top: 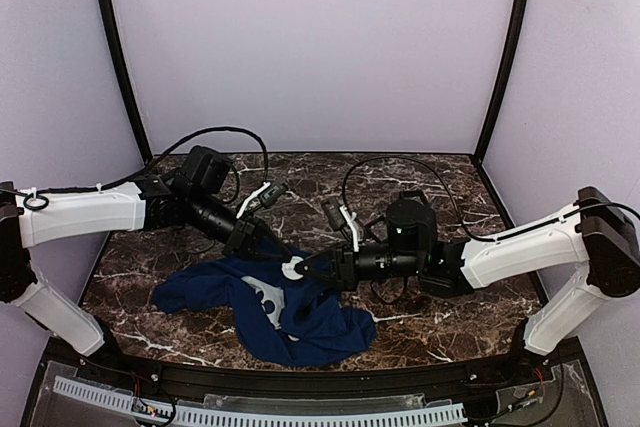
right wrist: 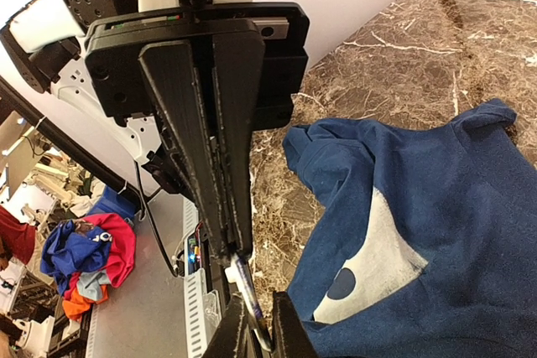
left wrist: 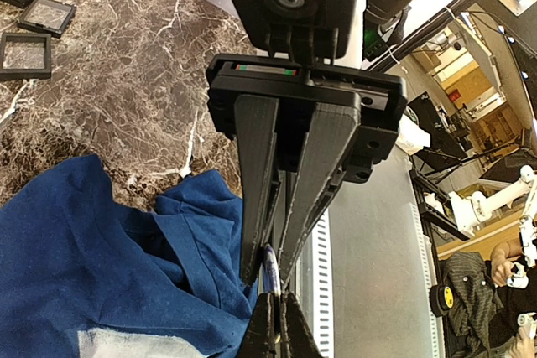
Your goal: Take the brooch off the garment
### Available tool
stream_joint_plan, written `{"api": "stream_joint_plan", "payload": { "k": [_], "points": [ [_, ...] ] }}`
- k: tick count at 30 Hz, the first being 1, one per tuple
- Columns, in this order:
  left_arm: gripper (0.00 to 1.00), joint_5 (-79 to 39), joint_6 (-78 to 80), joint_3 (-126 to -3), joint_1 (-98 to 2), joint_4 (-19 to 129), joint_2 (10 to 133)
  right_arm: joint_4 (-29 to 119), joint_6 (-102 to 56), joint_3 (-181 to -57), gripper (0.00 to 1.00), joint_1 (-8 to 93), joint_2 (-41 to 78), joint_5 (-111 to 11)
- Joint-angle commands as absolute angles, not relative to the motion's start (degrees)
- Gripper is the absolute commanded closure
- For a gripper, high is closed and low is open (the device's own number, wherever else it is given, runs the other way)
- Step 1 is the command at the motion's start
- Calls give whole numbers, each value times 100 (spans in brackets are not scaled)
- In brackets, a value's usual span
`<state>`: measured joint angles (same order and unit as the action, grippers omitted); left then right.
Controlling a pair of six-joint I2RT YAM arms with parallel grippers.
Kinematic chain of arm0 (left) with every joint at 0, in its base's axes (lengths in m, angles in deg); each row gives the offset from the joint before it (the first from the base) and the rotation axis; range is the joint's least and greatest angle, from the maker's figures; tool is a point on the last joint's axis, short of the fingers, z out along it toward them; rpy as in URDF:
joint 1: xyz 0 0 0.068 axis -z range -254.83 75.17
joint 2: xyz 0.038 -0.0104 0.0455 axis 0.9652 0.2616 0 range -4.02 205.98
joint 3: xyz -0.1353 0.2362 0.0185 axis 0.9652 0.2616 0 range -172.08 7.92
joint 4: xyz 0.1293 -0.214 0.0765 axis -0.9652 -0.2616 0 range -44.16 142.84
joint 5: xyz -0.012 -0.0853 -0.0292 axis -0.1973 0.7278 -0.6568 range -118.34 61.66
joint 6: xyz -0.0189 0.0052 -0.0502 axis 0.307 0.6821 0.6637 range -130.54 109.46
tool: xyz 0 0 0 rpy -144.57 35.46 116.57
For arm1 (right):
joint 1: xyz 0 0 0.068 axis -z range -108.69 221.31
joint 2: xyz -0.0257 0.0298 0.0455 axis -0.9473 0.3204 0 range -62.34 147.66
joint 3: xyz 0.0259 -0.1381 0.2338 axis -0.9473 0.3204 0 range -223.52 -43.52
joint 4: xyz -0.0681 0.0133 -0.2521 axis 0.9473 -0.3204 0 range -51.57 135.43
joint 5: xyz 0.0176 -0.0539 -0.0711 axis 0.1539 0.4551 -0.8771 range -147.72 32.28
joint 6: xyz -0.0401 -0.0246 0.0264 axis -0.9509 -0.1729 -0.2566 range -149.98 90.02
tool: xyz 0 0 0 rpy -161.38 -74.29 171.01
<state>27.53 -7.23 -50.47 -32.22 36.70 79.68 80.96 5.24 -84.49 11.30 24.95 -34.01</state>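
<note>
The garment [top: 300, 332] is a navy T-shirt lying crumpled on the marble table [top: 440, 327], with its pale print [right wrist: 377, 266] facing up. The brooch [top: 293, 268] shows as a small pale disc between the two gripper tips. Seen edge-on it is a thin bluish-silver rim [left wrist: 272, 278] [right wrist: 246, 296]. My left gripper [left wrist: 270, 267] is shut on one side of it. My right gripper [right wrist: 235, 252] is shut on the other side, its fingertips [left wrist: 259, 328] meeting mine head-on. Blue cloth [left wrist: 92, 249] lies just beside the left fingers. I cannot tell whether the brooch is still fastened to it.
Three small black square trays [left wrist: 25, 52] lie on the marble at the far left of the left wrist view. A white slotted cable rail [top: 300, 412] runs along the table's near edge. Black cables [top: 230, 132] loop over the back of the table.
</note>
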Motion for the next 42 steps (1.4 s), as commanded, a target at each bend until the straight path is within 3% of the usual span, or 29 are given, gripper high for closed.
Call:
{"api": "stream_joint_plan", "payload": {
  "k": [1,10,18,25,31,42],
  "points": [
    [99,3160,-783,-5025,-2993,3523,8012,9011,665,-8648,91,1200,2571,-3999],
    [99,2974,-822,-5003,-2983,3529,8000,9211,767,-8720,84,1207,2573,-3948],
    [99,2924,-831,-5016,-2983,3530,8007,9227,742,-8688,83,1200,2545,-3935],
    [99,2736,-829,-5016,-3000,3543,7925,8718,459,-8685,62,1210,2074,-3909],
    [99,2765,-780,-4975,-3023,3657,7814,8217,260,-8541,50,1224,1786,-3739],
    [99,2801,-728,-4935,-3074,3735,7689,7771,290,-8390,54,1213,1779,-3035]
  ]
}}
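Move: Between the two hands, the brooch is pinched by both. Its middle is about 2 cm right and 2 cm back of the left hand, 1 cm below it, and some 2 cm left of the right hand, level with it. The white print is roughly 13 cm below the right hand and 8 cm to its left, neither ahead nor back; the garment's middle, equally low, lies 6 cm left and 3 cm back of that hand. Opening to about half, the right fingers let go of the brooch and the hand climbs some 6 cm away from it, drifting slightly right, then settles back down about 1 cm. The left fingers stay shut on the brooch's edge; as the right hand comes free, the left shifts about 1 cm back towards the base. ##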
